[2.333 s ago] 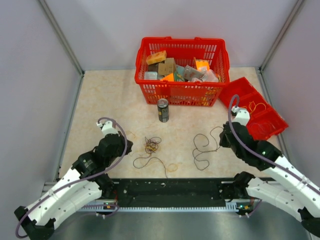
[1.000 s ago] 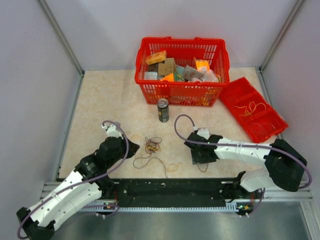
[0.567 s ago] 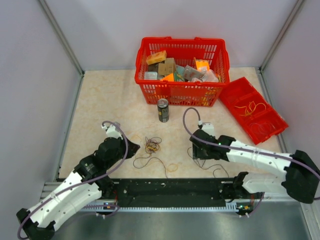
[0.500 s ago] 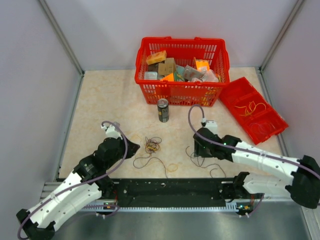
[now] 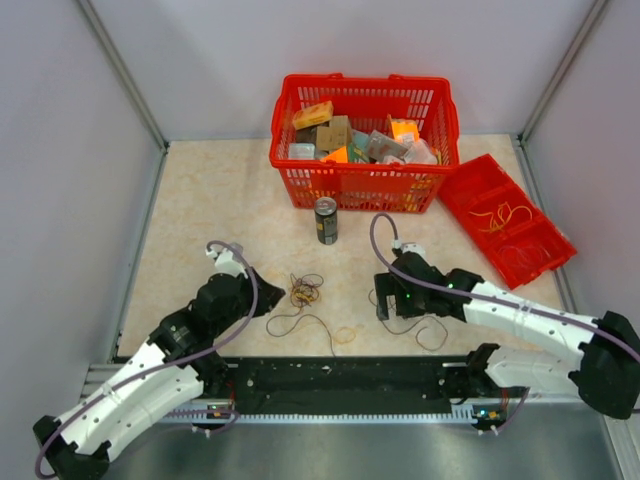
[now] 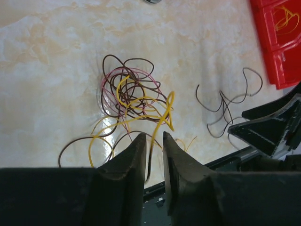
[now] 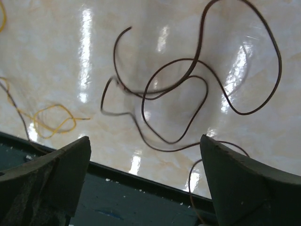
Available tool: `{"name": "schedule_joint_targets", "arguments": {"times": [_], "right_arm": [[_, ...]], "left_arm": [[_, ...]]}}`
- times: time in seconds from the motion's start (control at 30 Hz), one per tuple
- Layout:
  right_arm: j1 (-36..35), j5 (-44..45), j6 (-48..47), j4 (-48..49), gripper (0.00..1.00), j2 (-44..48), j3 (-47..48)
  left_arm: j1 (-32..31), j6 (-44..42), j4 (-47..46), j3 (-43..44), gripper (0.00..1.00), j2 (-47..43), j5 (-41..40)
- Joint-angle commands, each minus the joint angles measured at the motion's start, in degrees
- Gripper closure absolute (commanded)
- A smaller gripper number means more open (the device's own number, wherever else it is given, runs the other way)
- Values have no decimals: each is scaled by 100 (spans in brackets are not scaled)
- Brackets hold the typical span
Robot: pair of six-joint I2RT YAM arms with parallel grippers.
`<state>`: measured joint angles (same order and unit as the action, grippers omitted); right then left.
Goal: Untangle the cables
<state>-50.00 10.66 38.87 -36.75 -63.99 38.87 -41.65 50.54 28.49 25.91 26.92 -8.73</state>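
Observation:
A tangle of dark and yellow cables (image 5: pixel 305 292) (image 6: pixel 134 96) lies on the table left of centre. My left gripper (image 5: pixel 268 296) (image 6: pixel 154 135) sits at its near left side. Its jaws stand a narrow gap apart, and a yellow strand from the tangle runs loose down through that gap. A separate dark cable (image 5: pixel 425 325) (image 7: pixel 188 75) (image 6: pixel 225 101) lies curled on the table to the right. Just over its left end hovers my right gripper (image 5: pixel 385 300) (image 7: pixel 145 139), wide open and holding nothing. A small yellow loop (image 5: pixel 345 335) (image 7: pixel 51 117) lies between the two.
A dark drink can (image 5: pixel 326 220) stands behind the tangle. Behind it is a red basket (image 5: pixel 363 172) full of packets. A red tray (image 5: pixel 470 190) with yellow wires sits at the right. A black rail (image 5: pixel 340 375) runs along the near table edge.
My right arm swung from the red tray to the table's middle, and the dark cable shifted toward the front edge. The right jaws opened wide. My left jaws parted slightly.

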Motion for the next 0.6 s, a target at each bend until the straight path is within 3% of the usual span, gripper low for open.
{"name": "schedule_joint_targets", "arguments": {"times": [0.0,0.17,0.23,0.4,0.57], "right_arm": [[-89,-695,-328,660,1,728,-125],[-72,-1732,-127,828,1,1081,-108],[-63,-1411,59,531,1,1116,-38],[410,619,-37,-87,1,818,103],[1193,719,-398,502,1,213,94]], "left_arm": [[34,-220,-563,28,65,270,477],[16,-317,-941,-7,40,455,846],[25,-343,-1064,-42,34,481,1047],[25,-370,-1083,-77,31,472,1101],[25,-343,-942,-95,30,341,1154]]}}
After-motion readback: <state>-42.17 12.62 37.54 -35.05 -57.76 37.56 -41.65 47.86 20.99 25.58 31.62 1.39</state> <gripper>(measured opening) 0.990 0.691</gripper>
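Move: From my left hand, with a yellow strand between its fingertips, the cable tangle lies about 6 cm ahead, 4 cm to the right and 13 cm below; the small yellow coil is some 3 cm back and 12 cm to the right. My open right hand has the separate dark cable roughly 5 cm to its right, 1 cm back and 6 cm below; from this hand the yellow coil is about 7 cm left and 5 cm back. I open my left fingers wide and let go of the yellow strand while sliding that hand about 3.5 cm right, turning it some 10 degrees clockwise. My right hand, fingers staying wide, first swings up, left and a little back, then reverses, sweeping right and forward while sinking, about 6 cm to the right, to end above the dark cable. ##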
